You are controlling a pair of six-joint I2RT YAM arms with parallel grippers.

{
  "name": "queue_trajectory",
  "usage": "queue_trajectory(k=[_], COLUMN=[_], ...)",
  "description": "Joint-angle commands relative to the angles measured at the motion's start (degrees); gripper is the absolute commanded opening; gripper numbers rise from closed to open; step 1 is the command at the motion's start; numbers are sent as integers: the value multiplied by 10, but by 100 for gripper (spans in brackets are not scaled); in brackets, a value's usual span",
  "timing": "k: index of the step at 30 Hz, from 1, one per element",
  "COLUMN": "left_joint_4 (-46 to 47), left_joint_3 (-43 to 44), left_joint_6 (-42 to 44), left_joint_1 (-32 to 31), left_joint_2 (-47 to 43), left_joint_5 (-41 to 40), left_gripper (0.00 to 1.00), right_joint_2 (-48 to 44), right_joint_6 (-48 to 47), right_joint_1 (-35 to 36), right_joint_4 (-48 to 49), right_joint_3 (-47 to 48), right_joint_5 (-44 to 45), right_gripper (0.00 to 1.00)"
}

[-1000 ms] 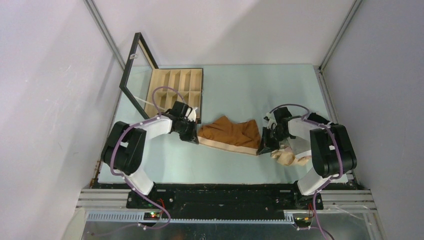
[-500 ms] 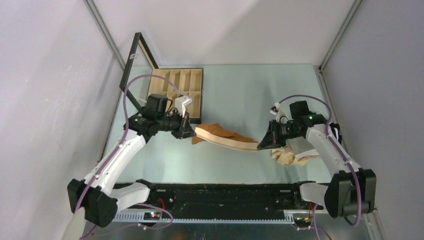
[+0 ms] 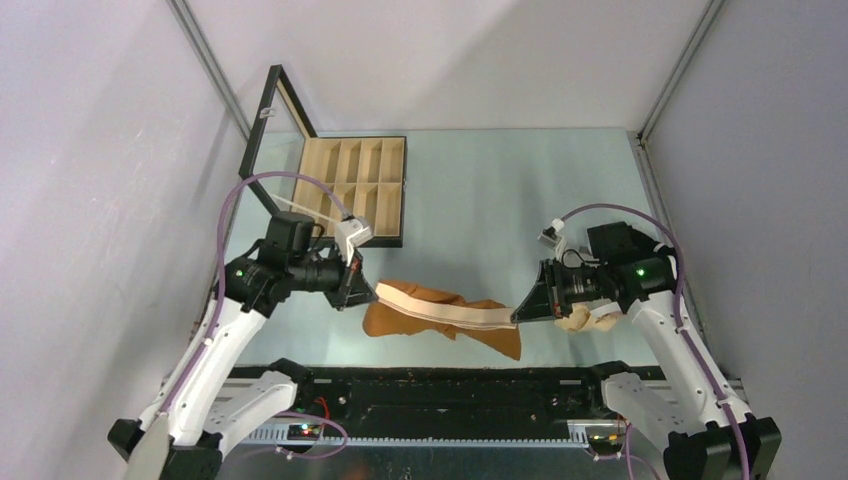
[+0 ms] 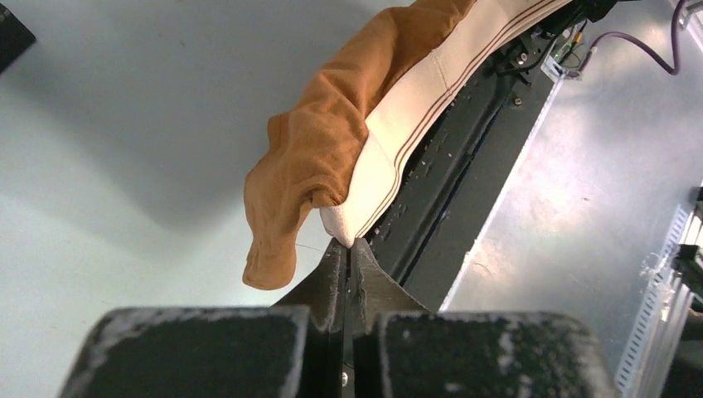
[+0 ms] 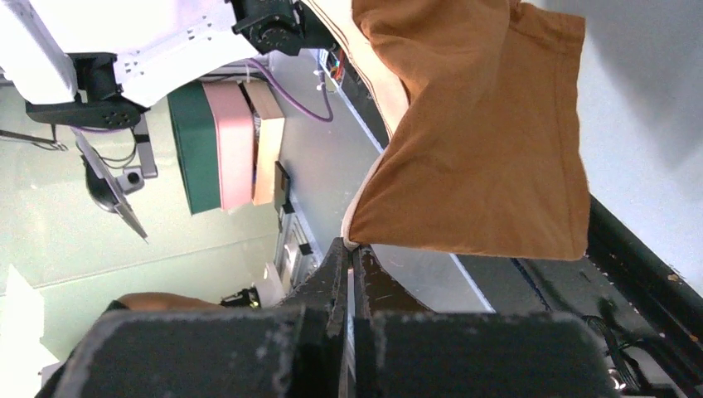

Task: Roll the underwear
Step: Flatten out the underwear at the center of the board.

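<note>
A rust-brown underwear (image 3: 440,318) with a pale beige waistband hangs in the air between both arms, near the table's front edge. My left gripper (image 3: 366,290) is shut on the waistband's left end (image 4: 352,228), and the brown cloth (image 4: 319,145) droops beside it. My right gripper (image 3: 520,312) is shut on the waistband's right end, where the brown cloth (image 5: 481,141) hangs like a sheet above the jaws (image 5: 348,249). A beige underwear (image 3: 585,318) lies crumpled on the table under the right arm.
A black-framed wooden box (image 3: 352,188) with compartments stands at the back left, its lid (image 3: 270,140) propped open. The black base rail (image 3: 450,385) runs along the near edge. Grey walls close in both sides.
Both arms have lifted the rust-brown underwear off the table and pulled it toward the near edge; it now hangs stretched between the grippers instead of lying flat.
</note>
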Motion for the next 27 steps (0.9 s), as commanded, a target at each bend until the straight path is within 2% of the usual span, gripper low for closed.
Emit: queue_trajectory(k=[1, 7, 10, 11, 13, 14, 15, 16, 17, 19, 22, 27], left_joint_4=[-5, 83, 110, 110, 108, 114, 142, 168, 174, 166, 161, 233], left_joint_3=[-1, -18, 21, 59, 131, 151, 182, 196, 223, 260, 257, 148], left_joint_6=[-27, -126, -157, -169, -202, -217, -249, -262, -273, -258, -237, -195], left_joint_1=[-2, 3, 10, 19, 44, 55, 80, 91, 112, 132, 148, 148], left_joint_2=[21, 93, 202, 263, 364, 391, 427, 439, 457, 473, 472, 421], left_joint_5=[16, -50, -63, -56, -41, -37, -41, -52, -80, -107, -103, -33], left_gripper=[0, 0, 0, 0, 14, 23, 33, 38, 47, 56, 60, 66], right_joint_2=[1, 53, 131, 176, 256, 283, 331, 352, 390, 423, 432, 392], right_joint_6=[23, 44, 55, 69, 132, 170, 258, 286, 281, 205, 106, -159], right_joint_1=[-15, -32, -62, -81, -122, -137, -167, -178, -191, -204, -214, -184], right_joint_4=[-8, 48, 98, 111, 178, 260, 306, 371, 382, 335, 235, 154], right_joint_3=[-4, -15, -8, -2, 16, 24, 28, 47, 68, 143, 211, 226], right_joint_5=[-21, 5, -3, -11, -30, -40, -49, -52, -60, -41, 18, 158], right_gripper=[0, 0, 0, 0, 12, 23, 30, 45, 54, 59, 59, 57])
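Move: The left gripper holds one end of the underwear's waistband; the patch of board where it is to be spread lies about 10 cm ahead, 17 cm to the right and 21 cm below. The wooden tray is some 35 cm ahead, 9 cm to the left and 19 cm below. From the right gripper, holding the other end, that patch lies roughly 15 cm ahead, 9 cm left and 21 cm below, the cloth pile about 16 cm ahead, 24 cm right and 19 cm below. Swing both grippers forward and down together, slowly at first and then fast, and let go of the waistband ends on the way, still well above the board. Carry the opened grippers on forward to about 25 cm in all, some 8 cm lower at the lowest, veering the right one outward as it goes and lifting a little at the end; turn the left counter-clockwise, the right clockwise, some 30 degrees. ##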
